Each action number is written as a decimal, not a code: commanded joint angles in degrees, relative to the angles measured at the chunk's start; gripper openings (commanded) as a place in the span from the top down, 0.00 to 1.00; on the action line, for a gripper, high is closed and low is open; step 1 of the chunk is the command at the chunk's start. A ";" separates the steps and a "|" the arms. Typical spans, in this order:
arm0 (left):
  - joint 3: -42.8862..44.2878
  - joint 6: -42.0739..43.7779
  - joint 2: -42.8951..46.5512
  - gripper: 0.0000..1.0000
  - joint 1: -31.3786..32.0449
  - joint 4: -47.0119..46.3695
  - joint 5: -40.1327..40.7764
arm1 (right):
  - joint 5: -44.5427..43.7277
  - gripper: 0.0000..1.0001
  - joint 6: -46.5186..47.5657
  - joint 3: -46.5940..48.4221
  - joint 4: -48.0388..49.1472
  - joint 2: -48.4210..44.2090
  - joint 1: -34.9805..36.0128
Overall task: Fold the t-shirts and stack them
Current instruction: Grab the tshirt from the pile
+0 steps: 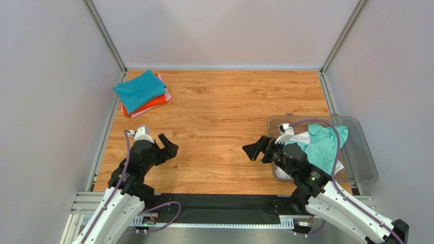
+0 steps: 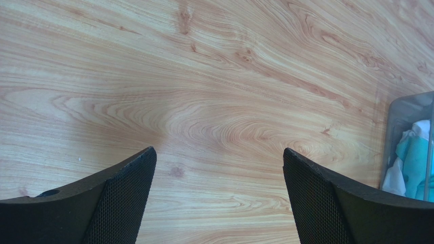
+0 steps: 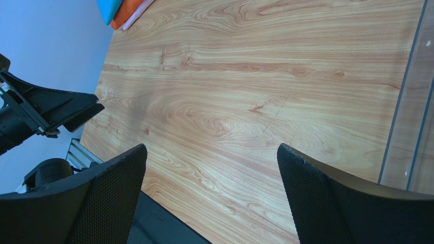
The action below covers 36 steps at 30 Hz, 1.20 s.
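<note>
A folded stack of t-shirts (image 1: 141, 93) lies at the far left of the wooden table, teal-blue on top of orange-red and pink; its corner (image 3: 118, 7) shows in the right wrist view. A crumpled mint-green t-shirt (image 1: 323, 144) and a white one (image 1: 301, 138) sit in the clear bin at the right; both show again in the left wrist view, the mint-green t-shirt (image 2: 415, 165) beside the white one (image 2: 394, 180). My left gripper (image 1: 168, 146) hovers open and empty over bare wood at the near left. My right gripper (image 1: 256, 147) stands open and empty just left of the bin.
The clear plastic bin (image 1: 364, 152) stands at the table's right edge behind the right arm. Grey walls and metal rails bound the table (image 1: 224, 112) on three sides. A black mat (image 1: 219, 206) runs along the near edge between the arm bases.
</note>
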<state>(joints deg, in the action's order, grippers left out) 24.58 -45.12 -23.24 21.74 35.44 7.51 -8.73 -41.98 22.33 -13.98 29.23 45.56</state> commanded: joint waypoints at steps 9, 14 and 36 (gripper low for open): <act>0.38 -0.14 0.48 0.00 0.15 -1.69 -1.44 | -11.11 0.00 3.31 12.18 -10.87 0.99 -0.03; 0.03 0.30 0.48 0.00 0.15 -1.95 -1.36 | -33.43 0.00 -2.04 22.92 -31.49 5.30 -0.99; -0.32 1.35 -1.01 0.00 0.15 -3.45 -1.44 | -14.13 0.00 8.49 23.91 -33.66 33.69 -58.64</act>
<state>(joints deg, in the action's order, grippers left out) 24.47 -44.69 -23.57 21.74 34.39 6.46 -25.43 -35.68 47.09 -51.00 60.34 -10.09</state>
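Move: The turquoise t-shirt in the clear box lies some 30 cm to the right of the right hand, about 3 cm farther out and roughly 13 cm below. A white t-shirt bulges out near it, about 20 cm right of the hand and 4 cm back, at a similar depth; the box's left wall stands across the way, some 9 cm to the right and 2 cm ahead. From the left hand the turquoise t-shirt is about 70 cm to the right, 2 cm ahead and 9 cm below. The right hand swings about 28 cm to its right, arching roughly 8 cm up and a little forward to clear the box's left wall, then sinks some 12 cm from the top of the arc and eases back slightly as it comes in above the turquoise t-shirt. On the way the wrist turns clockwise by about 60 degrees and tips from slanting out across the table to pointing steeply down into the box, the fingers staying wide open and closing on nothing yet. ##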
